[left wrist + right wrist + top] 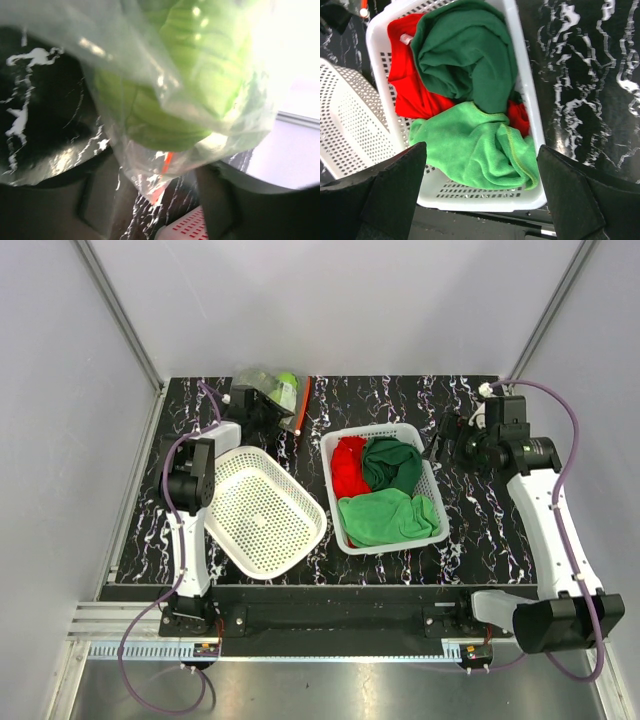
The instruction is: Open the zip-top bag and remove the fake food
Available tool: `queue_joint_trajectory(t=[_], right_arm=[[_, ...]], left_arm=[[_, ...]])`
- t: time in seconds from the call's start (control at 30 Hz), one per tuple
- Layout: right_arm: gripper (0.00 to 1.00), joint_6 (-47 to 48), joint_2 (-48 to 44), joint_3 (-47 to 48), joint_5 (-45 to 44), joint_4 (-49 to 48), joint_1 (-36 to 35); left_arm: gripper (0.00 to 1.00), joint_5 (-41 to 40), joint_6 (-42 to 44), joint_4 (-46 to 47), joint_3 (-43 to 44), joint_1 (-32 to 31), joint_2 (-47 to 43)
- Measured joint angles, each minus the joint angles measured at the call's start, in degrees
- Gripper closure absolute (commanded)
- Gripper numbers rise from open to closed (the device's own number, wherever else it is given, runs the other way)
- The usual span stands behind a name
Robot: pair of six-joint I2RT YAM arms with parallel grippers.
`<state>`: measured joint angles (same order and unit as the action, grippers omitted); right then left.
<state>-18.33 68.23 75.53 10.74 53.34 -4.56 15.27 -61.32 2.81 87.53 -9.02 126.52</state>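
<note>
The clear zip-top bag (262,388) lies at the back left of the black marbled table, and a bright green ball of fake food (287,381) shows through it. My left gripper (262,408) is right at the bag. In the left wrist view the bag (125,150) fills the frame with a pale green cabbage-like ball (190,75) inside. Its lower corner, with a bit of red-orange zip strip (167,162), hangs between my left gripper's (155,195) parted fingers. My right gripper (440,440) (480,190) stands wide open and holds nothing.
An empty white perforated basket (265,510) (345,115) sits tilted at centre left. A second white basket (385,430) (480,200) at centre holds a red cloth (348,465), a dark green cloth (392,462) and a light green cloth (388,515) (475,150). Grey walls enclose the table.
</note>
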Motion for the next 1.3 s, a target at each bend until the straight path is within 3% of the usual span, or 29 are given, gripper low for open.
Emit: queue_joint_trajectory(t=[0.1,0.13,0.23,0.53,0.7,1.17,1.3], right_arm=[[0.00,-0.13,2.80,0.26,2.60,-1.14,0.00],[0.00,-0.33,4.00,0.28,3.67,-1.73,0.00],[0.01,-1.31,7.74,0.35,6.62,-3.85,0.00],[0.00,-8.15,21.11,7.39,13.09,-14.82,-1.64],[0.00,-14.84,32.04,18.88,14.58,-22.62,-6.56],[0.02,-34.88,54.88,41.51,18.95,-30.49,-14.67],[0.04,-39.28,58.40,44.02,20.46,-31.21,-15.80]], left_arm=[[0.71,0.83,-0.52,1.95,0.00,0.00,0.20],[0.82,1.11,-0.85,2.32,0.00,0.00,0.20],[0.99,2.38,-1.14,3.39,0.35,0.02,0.28],[1.00,6.78,-4.42,4.72,2.43,0.17,0.20],[1.00,10.49,-11.54,9.57,-2.25,0.28,-2.21],[1.00,14.56,-23.63,16.31,-4.09,0.26,-5.03],[1.00,14.84,-25.83,17.14,-4.09,0.26,-5.03]])
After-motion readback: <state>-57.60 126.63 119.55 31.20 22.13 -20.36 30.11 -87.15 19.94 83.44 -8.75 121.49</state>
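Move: The bag's near edge sits between the left hand's open fingers, about 1 cm ahead; the orange strip lies some 6 cm right and 2 cm ahead, the empty white basket about 27 cm back, 2 cm left. From the right hand, the bag's middle is roughly 31 cm ahead, 38 left, 20 below; the cloth basket is 5 ahead, 10 left, 21 below. Left hand pinches the bag's near edge, lifting about 10 cm; open right hand reaches some 35 cm left-forward towards it. ##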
